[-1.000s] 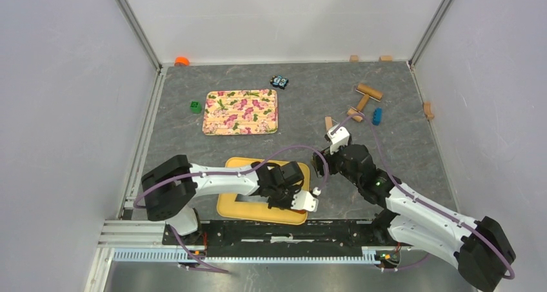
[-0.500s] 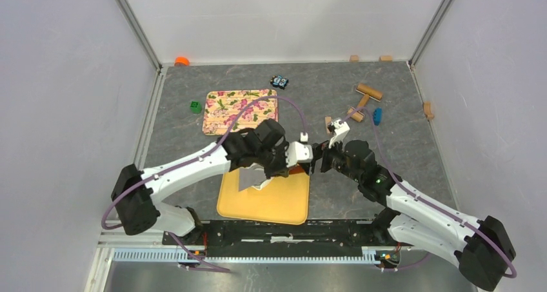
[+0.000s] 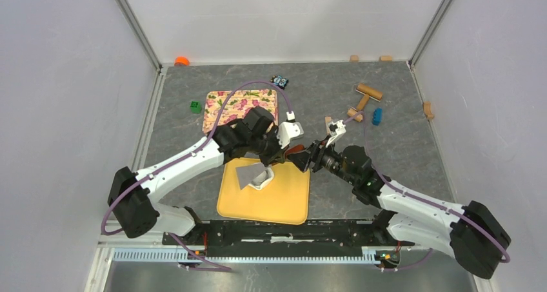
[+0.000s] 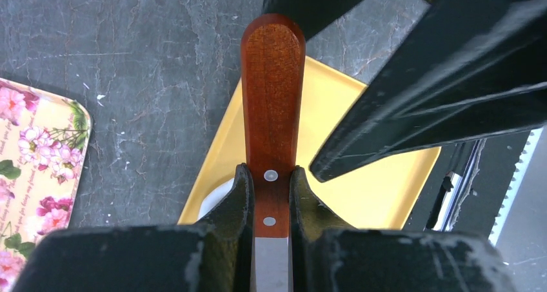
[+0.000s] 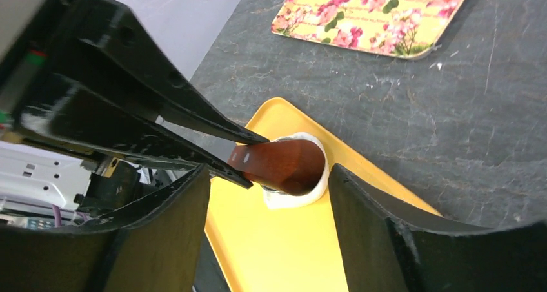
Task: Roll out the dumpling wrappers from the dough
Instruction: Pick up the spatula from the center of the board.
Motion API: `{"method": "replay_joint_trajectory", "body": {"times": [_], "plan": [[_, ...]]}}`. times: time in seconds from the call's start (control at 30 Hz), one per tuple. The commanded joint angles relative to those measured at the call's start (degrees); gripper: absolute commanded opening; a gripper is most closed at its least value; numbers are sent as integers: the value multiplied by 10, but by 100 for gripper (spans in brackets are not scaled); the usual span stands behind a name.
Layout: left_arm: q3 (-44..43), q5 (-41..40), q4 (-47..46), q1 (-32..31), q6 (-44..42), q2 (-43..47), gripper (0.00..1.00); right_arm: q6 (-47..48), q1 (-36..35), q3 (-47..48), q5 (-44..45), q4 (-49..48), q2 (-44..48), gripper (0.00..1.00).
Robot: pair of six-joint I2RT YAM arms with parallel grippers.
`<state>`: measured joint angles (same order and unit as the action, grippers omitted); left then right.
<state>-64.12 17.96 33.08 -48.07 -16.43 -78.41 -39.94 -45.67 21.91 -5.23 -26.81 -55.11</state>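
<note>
My left gripper (image 4: 271,173) is shut on a knife (image 4: 273,79) with a red-brown wooden handle and a flat grey blade (image 3: 248,175), held above the yellow board (image 3: 284,202). The handle points toward my right gripper (image 5: 269,171), which is open, with one jaw on each side of the handle's rounded end (image 5: 284,165) and a gap on both sides. A white lump of dough (image 3: 262,180) lies on the board under the blade, partly hidden; it also shows behind the handle (image 5: 293,198). No flat dumpling wrappers are in view.
A floral board (image 3: 240,102) lies behind the left arm. Wooden cylinders (image 3: 369,91) and a blue piece (image 3: 377,116) lie at the back right. A green block (image 3: 195,106), a small toy car (image 3: 279,82) and an orange piece (image 3: 182,61) sit toward the back.
The left arm swung from the yellow board's near edge to its far side, carrying the knife. The right gripper moved left onto the handle's end, and its jaws narrowed somewhat.
</note>
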Motion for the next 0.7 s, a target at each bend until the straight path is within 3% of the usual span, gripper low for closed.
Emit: {"method": "replay_joint_trajectory", "body": {"times": [0.0,0.07,0.27,0.5,0.57,0.67], "plan": [[-16,-4,-38,0,34,13,2,-65,-8,-22,28,-118,-23,67],[-15,-5,-41,0,34,12,2,-72,-15,-24,32,-149,-36,61],[-12,-3,-43,0,33,11,2,-112,-24,-38,49,-218,-77,55],[-9,-5,-47,0,31,13,2,-113,-35,-18,73,-218,-109,42],[-6,0,-47,0,30,14,2,-107,-36,-15,78,-216,-113,33],[-3,11,-46,0,26,14,2,-103,-35,-18,95,-216,-120,8]]}}
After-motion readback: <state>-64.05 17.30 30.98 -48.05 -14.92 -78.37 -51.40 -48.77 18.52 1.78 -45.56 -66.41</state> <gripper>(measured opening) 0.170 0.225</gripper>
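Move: The left hand already holds the spatula by the blade end of its handle, in the air. The handle's middle is about 2 cm ahead, 4 cm right and 2 cm above that hand. For the right hand, the same spot is roughly 1 cm ahead, 3 cm left and level. The dough with the metal cup is some 12 cm left, 2 cm back and 17 cm below the right hand; a small wooden block is 14 cm ahead, 9 cm right, 18 cm below. Left and slightly forward, the right hand slides its open fingers about 2 cm over the spatula's handle, sinking a little and rolling some 10 degrees so that its left side rises. Its fingers then close around the wood, just beyond the left fingers. The left hand keeps its pinch and stays almost still, holding the spatula up to be taken. ##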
